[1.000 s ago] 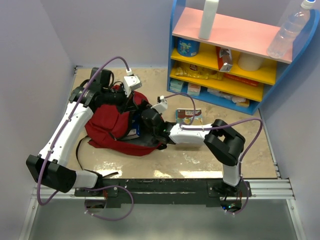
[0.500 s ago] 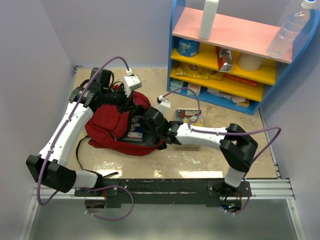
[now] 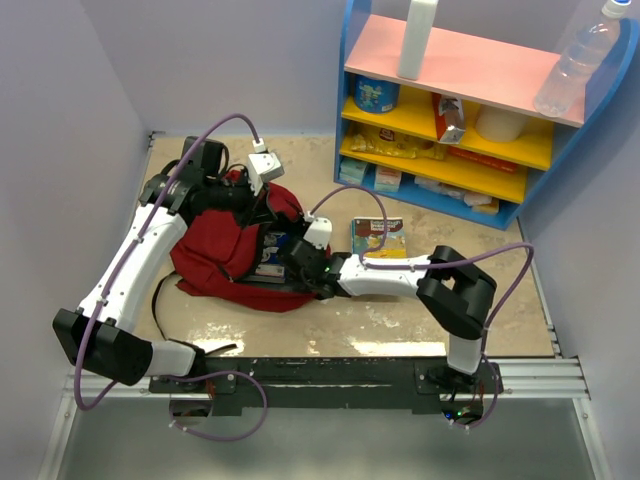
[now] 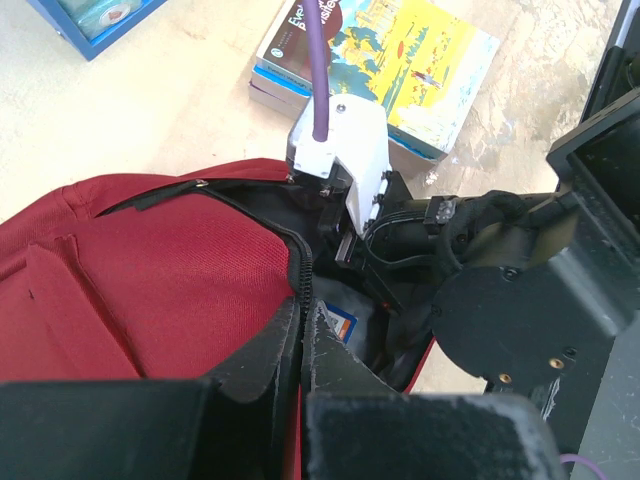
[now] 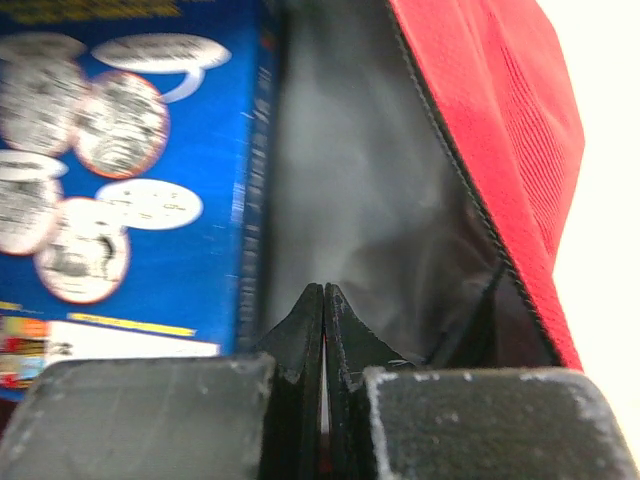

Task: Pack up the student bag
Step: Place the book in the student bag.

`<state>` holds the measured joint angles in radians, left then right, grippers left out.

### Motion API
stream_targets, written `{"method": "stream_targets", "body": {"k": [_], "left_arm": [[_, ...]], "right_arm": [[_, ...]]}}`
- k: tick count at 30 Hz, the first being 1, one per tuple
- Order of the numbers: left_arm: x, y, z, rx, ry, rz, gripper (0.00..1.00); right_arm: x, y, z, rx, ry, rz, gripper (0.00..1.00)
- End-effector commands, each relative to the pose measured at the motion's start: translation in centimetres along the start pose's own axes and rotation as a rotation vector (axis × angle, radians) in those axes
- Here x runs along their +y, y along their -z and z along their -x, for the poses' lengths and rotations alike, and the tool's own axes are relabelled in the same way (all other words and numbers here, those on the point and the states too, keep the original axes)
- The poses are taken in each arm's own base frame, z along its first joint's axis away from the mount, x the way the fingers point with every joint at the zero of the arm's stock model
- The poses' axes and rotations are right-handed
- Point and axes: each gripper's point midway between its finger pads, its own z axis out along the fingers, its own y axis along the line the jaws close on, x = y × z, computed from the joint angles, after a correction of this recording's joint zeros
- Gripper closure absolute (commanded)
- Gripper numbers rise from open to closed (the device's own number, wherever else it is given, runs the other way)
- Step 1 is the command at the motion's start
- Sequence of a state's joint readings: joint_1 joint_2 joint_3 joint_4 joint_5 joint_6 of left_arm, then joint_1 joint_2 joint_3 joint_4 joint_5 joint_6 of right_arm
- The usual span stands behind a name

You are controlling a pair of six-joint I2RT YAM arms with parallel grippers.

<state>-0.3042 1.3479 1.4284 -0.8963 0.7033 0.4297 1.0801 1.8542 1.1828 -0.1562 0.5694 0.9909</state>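
The student bag (image 3: 215, 255), dark red with grey lining, lies on its side at the table's left with its mouth facing right. My left gripper (image 3: 263, 208) is shut on the bag's zip edge (image 4: 303, 300) and holds the mouth up. My right gripper (image 3: 287, 258) is inside the mouth, shut with nothing between its fingers (image 5: 323, 300). A blue book (image 5: 130, 200) lies in the bag just left of it, against the grey lining (image 5: 370, 220). The same blue book (image 4: 336, 325) shows past my left fingers.
A small stack of books (image 3: 378, 238) lies on the table just right of the bag, topped by a yellow and blue cover (image 4: 420, 60). A blue shelf unit (image 3: 450, 130) with groceries and bottles stands at the back right. Walls close in the left and back.
My right gripper has gone from wide open to shut on nothing, and its wrist has shifted slightly lower in the bag's mouth. The left arm has held still.
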Motion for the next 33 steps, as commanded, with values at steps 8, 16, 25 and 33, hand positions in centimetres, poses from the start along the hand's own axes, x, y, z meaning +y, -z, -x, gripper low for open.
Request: {"method": "stream_targets", "body": {"k": [8, 16, 25, 33], "left_arm": [[-0.5, 0.8, 2.1, -0.064, -0.053, -0.012, 1.0], [-0.6, 0.8, 2.1, -0.066, -0.051, -0.011, 1.0], [-0.7, 1.1, 2.2, -0.072, -0.068, -0.009, 1.0], [-0.9, 1.2, 2.3, -0.079, -0.068, -0.009, 1.0]], "right_arm": [[5.8, -1.8, 0.3, -0.043, -0.037, 0.201, 1.0], [11.0, -1.2, 2.1, -0.102, -0.08, 0.411, 1.0], [7.2, -1.3, 1.2, -0.138, -0.169, 0.446, 0.8], [7.1, -0.4, 1.5, -0.157, -0.168, 0.494, 0.79]]}}
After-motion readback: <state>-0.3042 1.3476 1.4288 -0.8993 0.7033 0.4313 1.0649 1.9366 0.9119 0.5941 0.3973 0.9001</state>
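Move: The book already lies in the bag's mouth, its middle about 7 cm to the right hand's left, 1 cm farther out and 3 cm lower; its spine side faces the shut fingers. The bag's right rim is some 7 cm right of this hand and level with it in reach. The remaining book stack is about 19 cm to its right and 1 cm farther out. From the left hand the book is some 20 cm below, 4 cm back and 2 cm left. Leftward, with the fingers shut, the right hand sweeps about 7 cm inside the bag, dipping a little first, to push the book's near side deeper under the flap. It then parts the fingers slightly and backs off some 3 cm to the right, having rolled its left side up about 20 degrees. The left hand stays still, keeping its pinch on the raised rim. ##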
